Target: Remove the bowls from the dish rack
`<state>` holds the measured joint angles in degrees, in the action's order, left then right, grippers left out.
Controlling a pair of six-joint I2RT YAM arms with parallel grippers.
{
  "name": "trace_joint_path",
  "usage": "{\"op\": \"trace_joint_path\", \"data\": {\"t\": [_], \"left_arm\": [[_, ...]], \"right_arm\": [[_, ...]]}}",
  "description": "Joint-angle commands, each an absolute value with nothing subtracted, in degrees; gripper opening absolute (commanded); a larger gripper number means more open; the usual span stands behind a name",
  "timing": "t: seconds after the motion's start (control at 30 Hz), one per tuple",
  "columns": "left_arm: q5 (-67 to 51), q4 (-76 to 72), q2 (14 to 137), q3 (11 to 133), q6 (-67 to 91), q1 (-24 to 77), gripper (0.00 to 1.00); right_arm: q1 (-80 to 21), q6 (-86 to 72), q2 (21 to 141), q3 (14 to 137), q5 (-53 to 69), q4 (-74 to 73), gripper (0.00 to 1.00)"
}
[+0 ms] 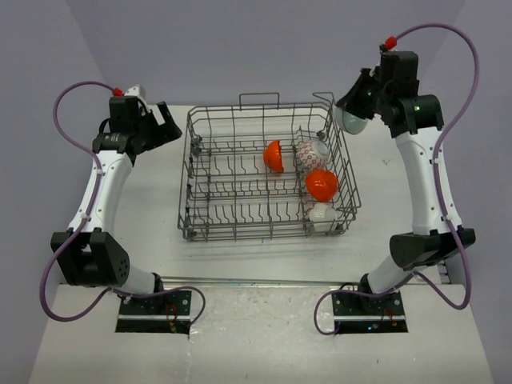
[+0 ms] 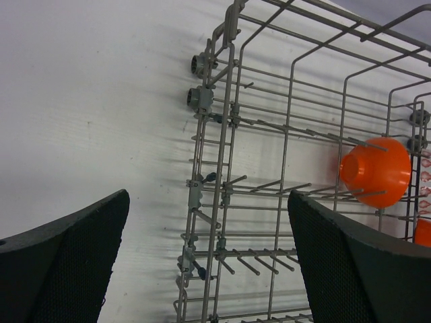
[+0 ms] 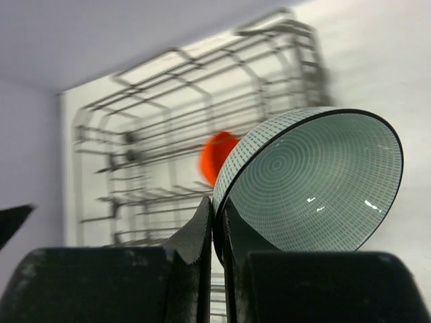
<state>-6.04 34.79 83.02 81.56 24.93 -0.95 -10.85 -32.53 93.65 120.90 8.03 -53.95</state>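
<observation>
The grey wire dish rack stands mid-table. In its right half are an orange bowl, a white bowl with red pattern, a second orange bowl and a plain white bowl. My right gripper is shut on the rim of the blue-teal speckled bowl, which hangs in the air just beyond the rack's far right corner. My left gripper is open and empty above the rack's left wall, with an orange bowl ahead of it.
White table lies bare to the left and right of the rack. A metal rail runs along the near side in front of both arm bases. The rack's loop handle sticks up at the far side.
</observation>
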Motion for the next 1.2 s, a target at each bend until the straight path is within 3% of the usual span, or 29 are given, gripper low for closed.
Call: {"op": "trace_joint_path", "data": {"t": [0.0,0.17,0.47,1.17], "left_arm": [[-8.79,32.35,85.25,84.2,24.87,-0.62,1.0],[-9.4,31.2,86.75,83.41,24.87,-0.62,1.0],[-9.49,30.85,88.07,83.23,24.0,-0.62,1.0],[-7.91,30.94,89.12,81.65,23.38,-0.61,1.0]], "right_arm": [[-8.71,-28.39,91.93,117.16,-12.28,-59.32,0.0],[-5.02,-27.6,91.84,110.4,-21.69,-60.47,0.0],[5.18,-30.58,102.72,103.36,-19.87,-58.36,0.0],[12.39,-29.1,121.64,101.86,-22.5,-52.65,0.0]]}}
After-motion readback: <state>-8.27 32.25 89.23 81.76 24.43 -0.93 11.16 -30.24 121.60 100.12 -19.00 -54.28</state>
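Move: The right hand has the pale green bowl pinched by its rim, high over the rack's right side. The clear table it is taken to lies level with the hand, about 26 cm to its right and 38 cm below. The rack's right rim runs some 8 cm to the hand's right, 26 cm down; the patterned bowl sits 6 cm ahead, 3 cm left and 32 cm below. From the left hand that clear spot is level ahead, roughly 76 cm right, 24 cm below. The pale green bowl, still pinched by its rim, is swept right over the rack's right rim and lowered towards the clear table: the right hand travels about 35 cm down and 25 cm right, steeper towards the end, while its wrist tips down nearly 50 degrees and turns clockwise. The empty left hand, wide open, sinks and edges forward a few centimetres left of the rack. ##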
